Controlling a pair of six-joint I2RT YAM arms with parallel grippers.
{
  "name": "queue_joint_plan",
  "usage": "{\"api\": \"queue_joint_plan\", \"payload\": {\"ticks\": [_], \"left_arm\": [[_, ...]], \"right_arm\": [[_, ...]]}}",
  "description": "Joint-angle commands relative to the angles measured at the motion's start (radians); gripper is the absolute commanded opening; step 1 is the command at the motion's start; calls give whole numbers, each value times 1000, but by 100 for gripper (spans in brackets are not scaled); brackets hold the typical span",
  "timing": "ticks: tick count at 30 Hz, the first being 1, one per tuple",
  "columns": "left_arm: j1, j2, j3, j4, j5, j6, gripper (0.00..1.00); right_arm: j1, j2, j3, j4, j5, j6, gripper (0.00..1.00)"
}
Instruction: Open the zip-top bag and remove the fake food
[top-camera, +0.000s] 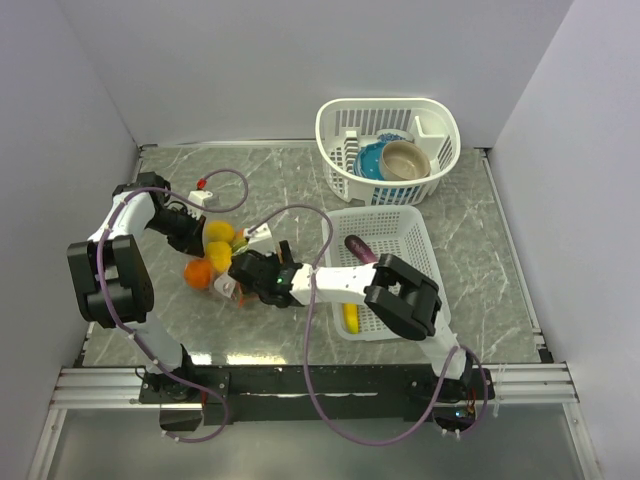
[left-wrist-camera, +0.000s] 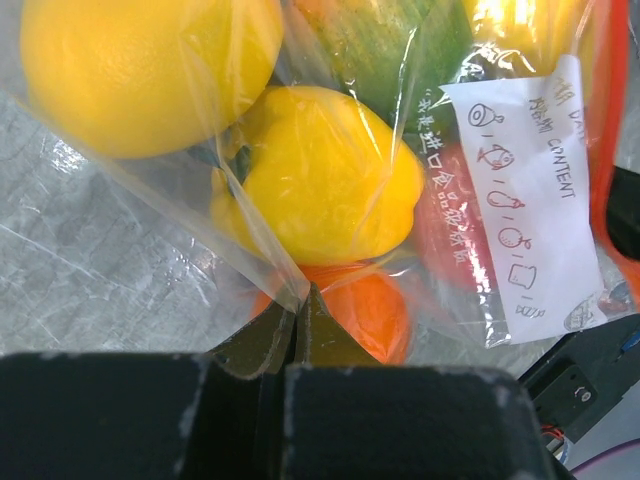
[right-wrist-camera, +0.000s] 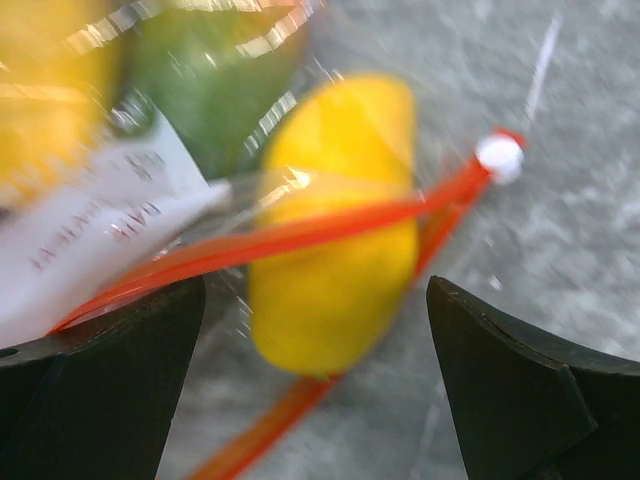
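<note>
The zip-top bag (top-camera: 222, 268) lies left of centre on the table, clear and crinkly, with fake food inside: a yellow pepper (left-wrist-camera: 320, 175), a yellow round fruit (left-wrist-camera: 140, 70), a green piece (left-wrist-camera: 390, 50) and an orange piece (left-wrist-camera: 370, 310). My left gripper (left-wrist-camera: 295, 300) is shut on a fold of the bag's clear film at its far-left end (top-camera: 198, 242). My right gripper (right-wrist-camera: 315, 300) stands open at the bag's mouth (top-camera: 238, 273), its fingers (right-wrist-camera: 120, 380) either side of a yellow piece (right-wrist-camera: 330, 270). The red-orange zipper strip (right-wrist-camera: 300, 235) with its white slider (right-wrist-camera: 500, 155) crosses that piece.
A white slatted basket (top-camera: 410, 240) right of the bag holds a purple eggplant (top-camera: 358, 246) and a yellow banana (top-camera: 350, 318). A second white basket (top-camera: 440, 125) at the back right holds a blue bowl (top-camera: 372, 160) and a tan bowl (top-camera: 405, 160). Purple cables loop over the table.
</note>
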Motion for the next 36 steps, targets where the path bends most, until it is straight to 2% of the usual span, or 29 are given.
{"api": "queue_joint_plan", "payload": {"ticks": [1, 11, 14, 18, 21, 28, 34, 36], "left_arm": [[-4, -45, 1, -30, 35, 27, 1], [-4, -43, -6, -31, 43, 35, 1], [-4, -45, -6, -34, 46, 36, 1], [-4, -51, -8, -30, 35, 36, 1], [-3, -51, -3, -19, 32, 27, 1], [-1, -49, 73, -16, 41, -19, 1], [-6, -98, 205, -111, 131, -51, 1], [-12, -127, 236, -136, 155, -51, 1]], "right_arm": [[-28, 47, 66, 39, -29, -6, 99], [-55, 68, 47, 36, -83, 30, 92], [-55, 57, 30, 54, -84, 30, 83], [-53, -1, -19, 90, -80, 19, 61], [-47, -70, -75, 94, -69, 19, 51], [5, -286, -259, 54, -78, 16, 51], [22, -470, -425, 5, -184, 82, 53], [24, -527, -457, 30, -266, 67, 59]]}}
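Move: The yellow fake fruit lies in the bag's mouth, between the two red zip edges, some 3 cm ahead of the open right hand, 1 cm to its left and 3 cm lower. From that hand the green mango is about 5 cm left and 1 cm ahead, the yellow pepper some 10 cm left and 1 cm back, and the white basket's middle about 27 cm right and 5 cm back. From the left hand, still pinching the bag's film, the fruit is roughly 13 cm right, 2 cm ahead and 5 cm lower. The right hand eases about 2 cm forward and 2 cm down into the bag's mouth, closes its wide-open fingers part way until they grip the yellow fruit by its sides, then draws it out past the red zip edges, some 8 cm back, 6 cm to the right and 6 cm up, towards the white basket. The left hand keeps its pinch on the bag's film and holds still through the grasp, and only as the fruit comes away rises about 5 cm, with some 3 cm forward. ##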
